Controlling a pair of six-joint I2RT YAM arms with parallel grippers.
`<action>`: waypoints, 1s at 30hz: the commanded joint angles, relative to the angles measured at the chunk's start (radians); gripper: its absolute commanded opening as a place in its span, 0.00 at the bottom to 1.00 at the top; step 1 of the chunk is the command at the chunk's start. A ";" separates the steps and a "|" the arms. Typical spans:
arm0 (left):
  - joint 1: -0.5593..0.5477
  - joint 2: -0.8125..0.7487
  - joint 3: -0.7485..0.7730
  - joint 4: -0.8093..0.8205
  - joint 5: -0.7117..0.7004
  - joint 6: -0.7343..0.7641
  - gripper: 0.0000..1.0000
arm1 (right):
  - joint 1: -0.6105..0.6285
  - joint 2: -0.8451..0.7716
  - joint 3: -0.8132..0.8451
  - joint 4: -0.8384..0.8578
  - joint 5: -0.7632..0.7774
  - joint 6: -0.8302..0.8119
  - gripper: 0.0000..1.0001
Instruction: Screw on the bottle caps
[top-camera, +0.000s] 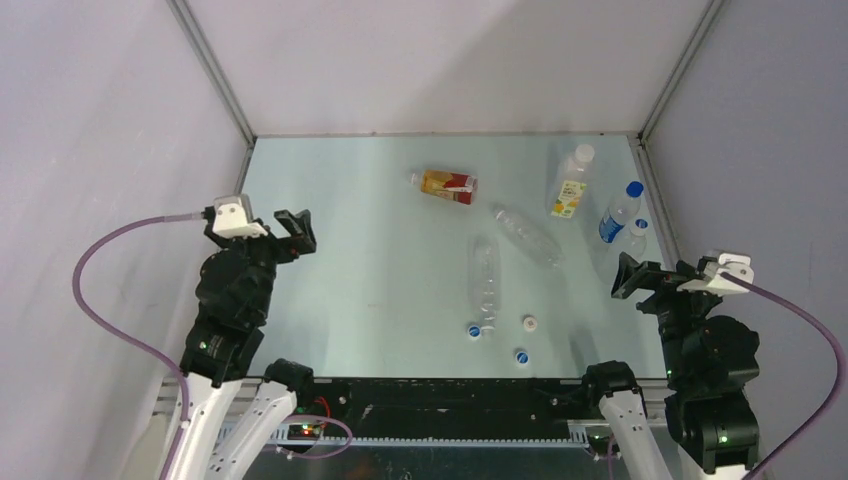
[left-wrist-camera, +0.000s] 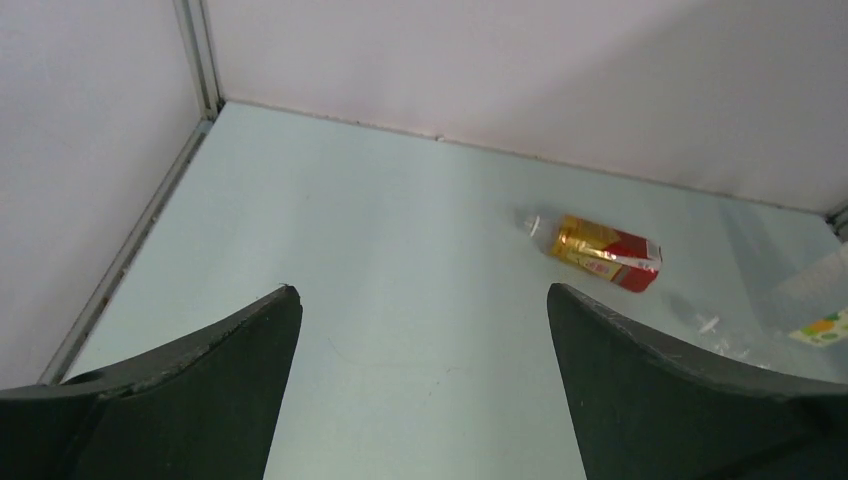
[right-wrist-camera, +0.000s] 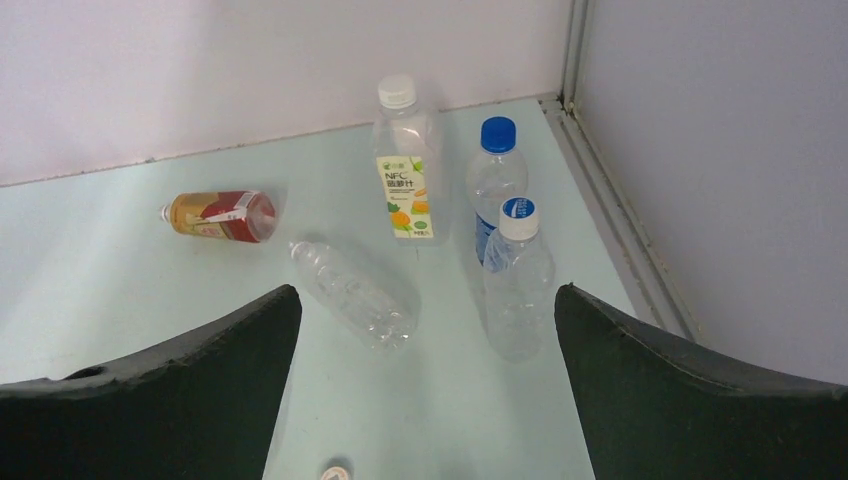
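Three bottles lie capless on the table: an amber one with a red-orange label (top-camera: 447, 185) (left-wrist-camera: 600, 252) (right-wrist-camera: 222, 215) and two clear ones (top-camera: 528, 235) (top-camera: 486, 278) (right-wrist-camera: 350, 293). Near the front edge lie three loose caps, a blue one (top-camera: 474, 331), a white one (top-camera: 529, 322) and another blue one (top-camera: 521, 356). My left gripper (top-camera: 295, 230) (left-wrist-camera: 420, 295) hovers open at the left, well apart from the amber bottle. At the right my right gripper (top-camera: 635, 277) (right-wrist-camera: 428, 292) is open too, facing the bottles with nothing between its fingers.
A yellow-labelled bottle (top-camera: 570, 185) (right-wrist-camera: 405, 165), a blue-labelled bottle (top-camera: 618, 213) (right-wrist-camera: 495, 180) and a clear bottle (top-camera: 638, 235) (right-wrist-camera: 518, 280) stand capped at the back right by the wall. Grey walls enclose the table on three sides.
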 joint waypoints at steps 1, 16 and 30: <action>-0.006 0.009 -0.023 -0.022 0.054 -0.031 1.00 | 0.004 0.036 0.030 0.001 -0.041 0.028 0.99; -0.009 0.170 -0.050 -0.159 0.026 -0.190 1.00 | 0.009 0.168 0.011 -0.029 -0.242 0.179 0.99; -0.011 0.141 -0.134 -0.031 0.221 -0.003 1.00 | 0.581 0.290 -0.150 0.011 0.101 0.416 0.99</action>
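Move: The near blue cap lies some 15 cm to the left of my right hand, about level with it and 33 cm below. From the same hand the white cap is about 6 cm ahead and 12 left, the other blue cap 5 ahead and 25 left. For my left hand, the straight clear bottle lies roughly 9 cm ahead, 35 right and 31 below; the juice bottle is 39 ahead, 27 right. I swing my right hand left and down towards the loose caps, gathering speed, about 11 cm across and nearly as far down, tipping its fingers down and turning counter-clockwise some 25 degrees each. Meanwhile my left hand sinks about 12 cm, tipping down, then edges right towards the straight clear bottle. Both grippers stay wide open, touching nothing. ##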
